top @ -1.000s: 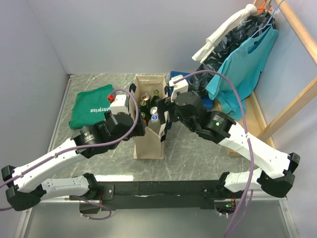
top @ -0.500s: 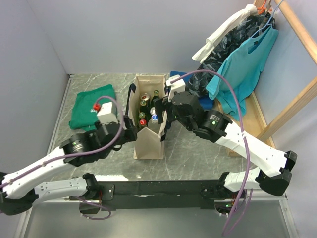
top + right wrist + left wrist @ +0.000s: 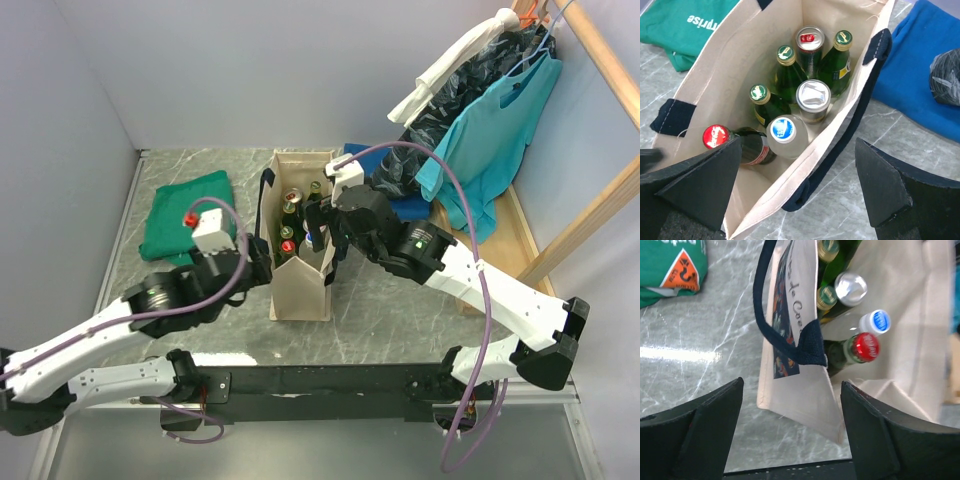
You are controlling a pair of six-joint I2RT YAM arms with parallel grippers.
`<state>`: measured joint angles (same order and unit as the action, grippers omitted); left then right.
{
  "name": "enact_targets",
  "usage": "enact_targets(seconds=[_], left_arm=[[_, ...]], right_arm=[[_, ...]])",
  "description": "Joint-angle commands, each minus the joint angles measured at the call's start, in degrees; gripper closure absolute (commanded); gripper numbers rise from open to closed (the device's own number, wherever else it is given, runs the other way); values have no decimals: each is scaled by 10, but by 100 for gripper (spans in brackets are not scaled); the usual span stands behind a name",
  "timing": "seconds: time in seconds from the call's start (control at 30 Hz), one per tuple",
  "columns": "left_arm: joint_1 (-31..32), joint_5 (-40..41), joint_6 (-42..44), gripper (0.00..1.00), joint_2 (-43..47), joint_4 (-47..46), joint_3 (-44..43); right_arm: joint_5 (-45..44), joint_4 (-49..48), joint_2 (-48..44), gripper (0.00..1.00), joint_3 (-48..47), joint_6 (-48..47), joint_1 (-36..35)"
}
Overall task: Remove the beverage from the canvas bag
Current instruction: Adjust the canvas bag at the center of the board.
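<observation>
The canvas bag stands upright mid-table, cream with navy handles, its mouth open. Inside are several beverages: a red-capped dark bottle, a blue-capped clear bottle, a silver can, a red-topped can and green bottles. My left gripper is open and straddles the bag's left wall near its front corner, without touching it. My right gripper hangs open over the bag's right rim and navy handle. Neither gripper holds anything.
A folded green T-shirt lies left of the bag. A folded blue cloth lies to its right. Clothes hang on a wooden rack at the back right. Walls close the left and back.
My left gripper has shifted slightly left and forward by the bag's left wall, and its jaws have narrowed a little. The right gripper has shifted slightly back and left over the rim.
</observation>
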<state>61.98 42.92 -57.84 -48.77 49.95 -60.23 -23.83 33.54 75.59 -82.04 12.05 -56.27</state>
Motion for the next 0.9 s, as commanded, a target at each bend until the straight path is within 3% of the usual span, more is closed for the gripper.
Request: enact_targets(seconds=[0.0, 0.07, 0.2, 0.43, 0.87], left_arm=[[3, -1, -1, 19, -21, -29, 15], [2, 3, -8, 22, -22, -28, 20], [3, 5, -17, 37, -14, -23, 29], [3, -44, 25, 44, -1, -56, 44], [3, -100, 42, 62, 6, -79, 92]], right_arm=[[19, -19, -4, 0, -9, -5, -2], [31, -19, -5, 1, -8, -5, -2], [62, -14, -6, 7, -12, -4, -3], [131, 7, 10, 15, -25, 7, -6], [150, 16, 40, 21, -50, 7, -37]])
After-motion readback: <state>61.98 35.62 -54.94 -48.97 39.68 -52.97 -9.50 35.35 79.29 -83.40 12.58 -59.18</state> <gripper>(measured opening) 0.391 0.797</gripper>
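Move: Some 4 cm to the left hand's right, about 4 cm below and 1 cm ahead, is the canvas bag's near left corner; the red-capped bottle stands roughly 6 cm ahead and 6 cm right. The right hand has the bag's near right corner about 8 cm straight back and 6 cm below, with the blue-capped bottle almost directly under it, roughly 1 cm left. Closing around the bag's near left corner, the left hand narrows its fingers to about half their starting gap as it sinks some 3 cm and then shifts about 3 cm right. The right hand sweeps left and back over the bag towards the near right corner, some 6 cm, dropping about 2.5 cm, turning about 15 degrees counter-clockwise with the fingers tipping slightly down and closing a little. A firm grip by either hand can't be seen. ##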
